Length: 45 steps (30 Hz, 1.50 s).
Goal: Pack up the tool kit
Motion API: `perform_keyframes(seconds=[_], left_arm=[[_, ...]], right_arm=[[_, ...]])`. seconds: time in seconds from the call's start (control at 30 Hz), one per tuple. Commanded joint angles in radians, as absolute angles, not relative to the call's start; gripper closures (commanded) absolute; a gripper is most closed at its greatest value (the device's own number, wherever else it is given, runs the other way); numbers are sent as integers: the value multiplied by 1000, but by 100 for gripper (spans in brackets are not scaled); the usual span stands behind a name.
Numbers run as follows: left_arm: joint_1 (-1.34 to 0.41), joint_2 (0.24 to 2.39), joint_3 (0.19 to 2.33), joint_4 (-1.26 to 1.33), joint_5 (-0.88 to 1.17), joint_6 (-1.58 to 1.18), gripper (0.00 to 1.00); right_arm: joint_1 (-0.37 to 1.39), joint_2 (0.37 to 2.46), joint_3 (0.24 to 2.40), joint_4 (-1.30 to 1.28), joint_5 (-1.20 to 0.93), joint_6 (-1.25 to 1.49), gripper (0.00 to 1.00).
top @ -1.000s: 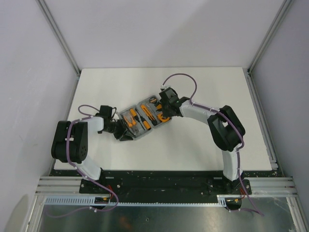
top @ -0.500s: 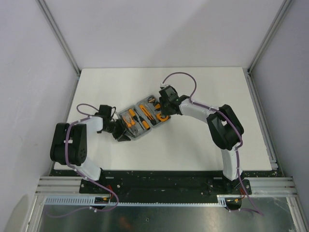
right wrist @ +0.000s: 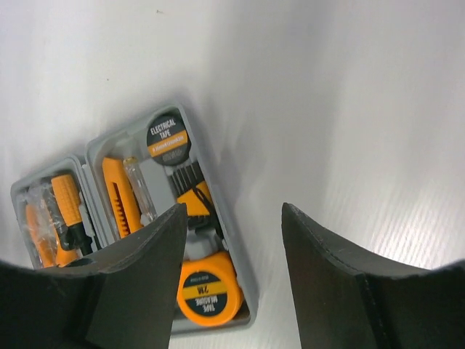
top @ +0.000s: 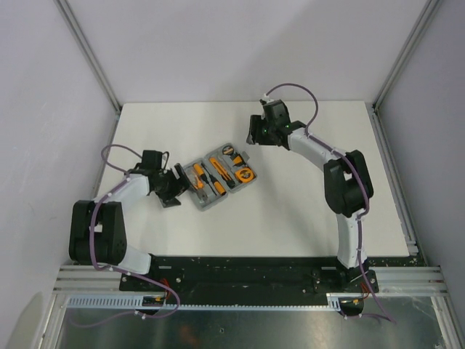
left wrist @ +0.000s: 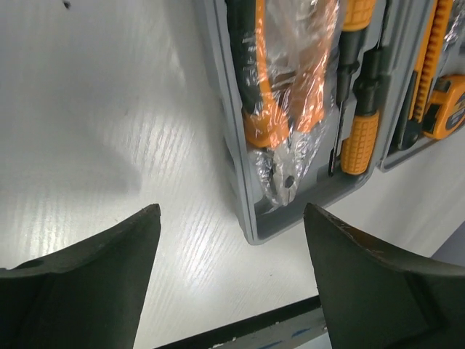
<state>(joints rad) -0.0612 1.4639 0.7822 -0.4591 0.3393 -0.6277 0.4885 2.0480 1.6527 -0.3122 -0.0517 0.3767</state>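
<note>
The tool kit's grey case (top: 208,206) lies open and flat on the white table, left of centre, with orange-and-black tools in its slots. My left gripper (top: 175,189) is open just off the case's near-left end; in the left wrist view the case corner (left wrist: 234,163) lies between and beyond the spread fingers (left wrist: 109,276), with plastic-wrapped pliers (left wrist: 287,109) and a screwdriver (left wrist: 360,138) inside. My right gripper (top: 254,135) is open, above the table beyond the case's far-right end. The right wrist view shows the case wall (right wrist: 205,167), a tape measure (right wrist: 209,291), electrical tape (right wrist: 168,134) and a knife (right wrist: 120,196).
Aluminium frame posts (top: 91,58) stand at the table's far corners, with white walls around. The black front rail (top: 240,265) runs along the near edge. White tabletop (top: 290,211) stretches right of and nearer than the case.
Both grippers opened and drew away from the case: the left one back to the left, the right one up toward the far side. The case has shifted slightly and lies free.
</note>
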Motion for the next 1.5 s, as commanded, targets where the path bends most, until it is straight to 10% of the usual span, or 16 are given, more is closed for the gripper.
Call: perform_keyframes(seconds=[0.0,0.3,0.93,1.47], left_arm=[[-41,1444,837,-461,282,-615,15],[10,1456,859,-461,258,-623,25],[67,1518,828,-462,195,-644,48],[65,1630,844,-473,219,-677,68]], right_arm=[[479,2138,1732,-300,-260,285,41],[469,2216,1761,-307,-400,273,46],[452,2231,1762,-314,-400,291,98],[468,2087,1804,-347,-359,305,100]])
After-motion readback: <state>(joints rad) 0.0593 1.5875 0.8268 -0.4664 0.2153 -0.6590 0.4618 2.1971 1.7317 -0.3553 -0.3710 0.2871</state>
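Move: The right gripper is open above the open case. The case's right outer rim is about 3 cm to its left, 2 cm back and 6 cm below. From that hand, the electrical tape lies some 8 cm left and 1 cm back, the tape measure about 8 cm back and 3 cm left. The case's left outer wall is roughly 3 cm to the left gripper's right, level with it and 3 cm below; the bagged pliers lie 5 cm right and 1 cm ahead. Lower the right gripper about 6 cm, easing left and slightly back and turning it some 15 degrees counter-clockwise, onto the case's right outer rim. Shut the fingers to pinch the thin edge, then start drawing upwards by 2 cm. Meanwhile take the left gripper some 5 cm left and a little forward, clear of the case, then sink it towards the table with its fingers partly closing. ##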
